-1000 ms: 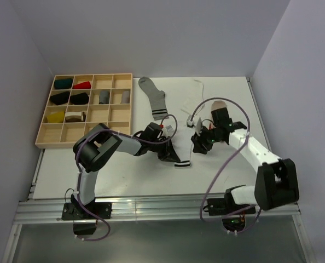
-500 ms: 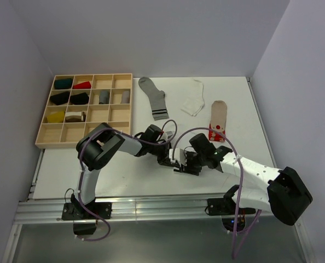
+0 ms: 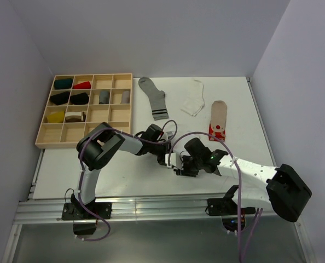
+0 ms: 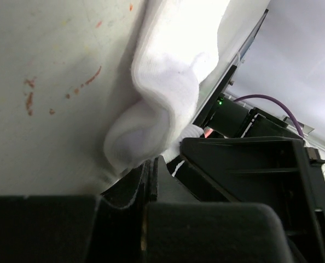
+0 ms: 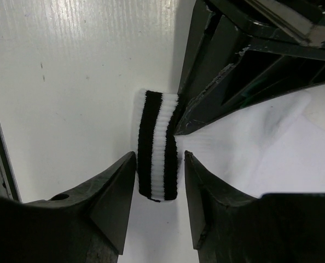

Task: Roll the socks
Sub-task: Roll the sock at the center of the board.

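The long white sock [image 4: 161, 104] lies bunched on the table, and my left gripper [image 4: 154, 160] is shut on its folded fabric. Its black-striped cuff [image 5: 158, 139] lies flat between the fingers of my right gripper [image 5: 160, 155], which is open and straddles it without pinching. In the top view the left gripper [image 3: 165, 155] and right gripper [image 3: 180, 166] meet tip to tip at the table's front centre, hiding most of this sock. The beige sock [image 3: 218, 116] with a red-and-white end lies flat at the back right.
A grey sock [image 3: 154, 98] with black stripes and a short white sock [image 3: 193, 97] lie flat at the back. The wooden compartment tray [image 3: 42, 118] at the left holds several rolled socks. Purple cables loop over both arms.
The right arm has moved slightly from near the middle of the table, down to the front centre. Its fingers now straddle the striped cuff. The left gripper has stayed shut on the white sock.
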Controlling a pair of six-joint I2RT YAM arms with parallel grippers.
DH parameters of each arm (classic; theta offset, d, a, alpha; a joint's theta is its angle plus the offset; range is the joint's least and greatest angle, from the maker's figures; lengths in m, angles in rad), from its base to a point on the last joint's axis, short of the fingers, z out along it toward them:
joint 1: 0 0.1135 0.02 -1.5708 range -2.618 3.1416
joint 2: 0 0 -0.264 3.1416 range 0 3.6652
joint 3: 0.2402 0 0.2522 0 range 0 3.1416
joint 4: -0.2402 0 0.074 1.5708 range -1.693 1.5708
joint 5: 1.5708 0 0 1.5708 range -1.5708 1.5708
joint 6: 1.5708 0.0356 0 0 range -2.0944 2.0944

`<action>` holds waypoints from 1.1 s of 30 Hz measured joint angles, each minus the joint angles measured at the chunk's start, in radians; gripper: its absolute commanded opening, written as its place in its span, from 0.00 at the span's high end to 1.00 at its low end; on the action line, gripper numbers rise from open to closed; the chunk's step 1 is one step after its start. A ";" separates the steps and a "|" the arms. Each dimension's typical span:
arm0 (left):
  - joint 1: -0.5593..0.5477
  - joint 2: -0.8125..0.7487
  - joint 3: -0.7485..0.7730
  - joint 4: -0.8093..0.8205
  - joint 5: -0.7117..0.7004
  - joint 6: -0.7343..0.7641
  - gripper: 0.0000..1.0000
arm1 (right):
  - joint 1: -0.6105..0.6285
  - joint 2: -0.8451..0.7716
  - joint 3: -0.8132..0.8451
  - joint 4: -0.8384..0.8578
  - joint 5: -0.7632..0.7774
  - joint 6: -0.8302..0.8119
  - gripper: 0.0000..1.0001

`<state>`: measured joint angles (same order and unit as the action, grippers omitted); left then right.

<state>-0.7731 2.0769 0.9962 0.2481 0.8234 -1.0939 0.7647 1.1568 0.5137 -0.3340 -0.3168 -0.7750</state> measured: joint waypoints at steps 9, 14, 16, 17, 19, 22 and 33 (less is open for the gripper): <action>0.000 0.002 0.005 -0.007 0.002 -0.003 1.00 | 0.005 0.052 -0.017 0.024 0.003 0.001 0.58; 0.000 0.003 0.013 -0.027 0.002 -0.003 1.00 | 0.005 0.068 -0.017 0.051 0.013 0.009 0.74; 0.001 0.003 0.013 -0.026 0.002 -0.003 1.00 | 0.005 0.071 -0.016 0.051 0.011 0.016 0.81; 0.002 0.003 0.012 -0.026 0.002 -0.004 0.99 | 0.005 0.072 -0.014 0.051 0.010 0.016 0.82; 0.003 -0.001 0.005 -0.018 0.000 -0.009 0.98 | -0.008 0.082 -0.008 0.047 -0.004 0.015 0.83; 0.010 -0.020 -0.023 -0.003 -0.014 -0.021 0.96 | -0.053 0.118 0.021 0.025 -0.070 0.006 0.83; 0.013 -0.090 -0.090 0.054 -0.141 -0.039 0.94 | -0.333 0.460 0.301 -0.277 -0.453 -0.112 0.84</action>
<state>-0.7601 1.9869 0.9066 0.3019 0.6827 -1.1324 0.4320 1.6165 0.8143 -0.6113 -0.7696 -0.8871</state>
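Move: Just below the right hand, which holds nothing, the striped cuff of the white sock has its middle about 3 cm to the left and 2 cm down. The white sock's leg and foot stretch away from there, centred some 14 cm ahead and 2 cm right; the red-cuffed sock lies roughly 24 cm ahead and 17 cm right. From the left fingers, shut on the sock, the cuff's middle is about 2 cm back, 1 cm right and 1 cm down. Sinking about 1.5 cm, the right hand closes its half-open fingers on the right-hand end of the striped cuff and pinches it, then eases some 2 cm forward while tipping about 30 degrees, so the fingers come to point down and back. The left hand, still at the cuff's forward edge, stays put, then creeps about 1.5 cm forward and 1 cm left as its grip slackens. ##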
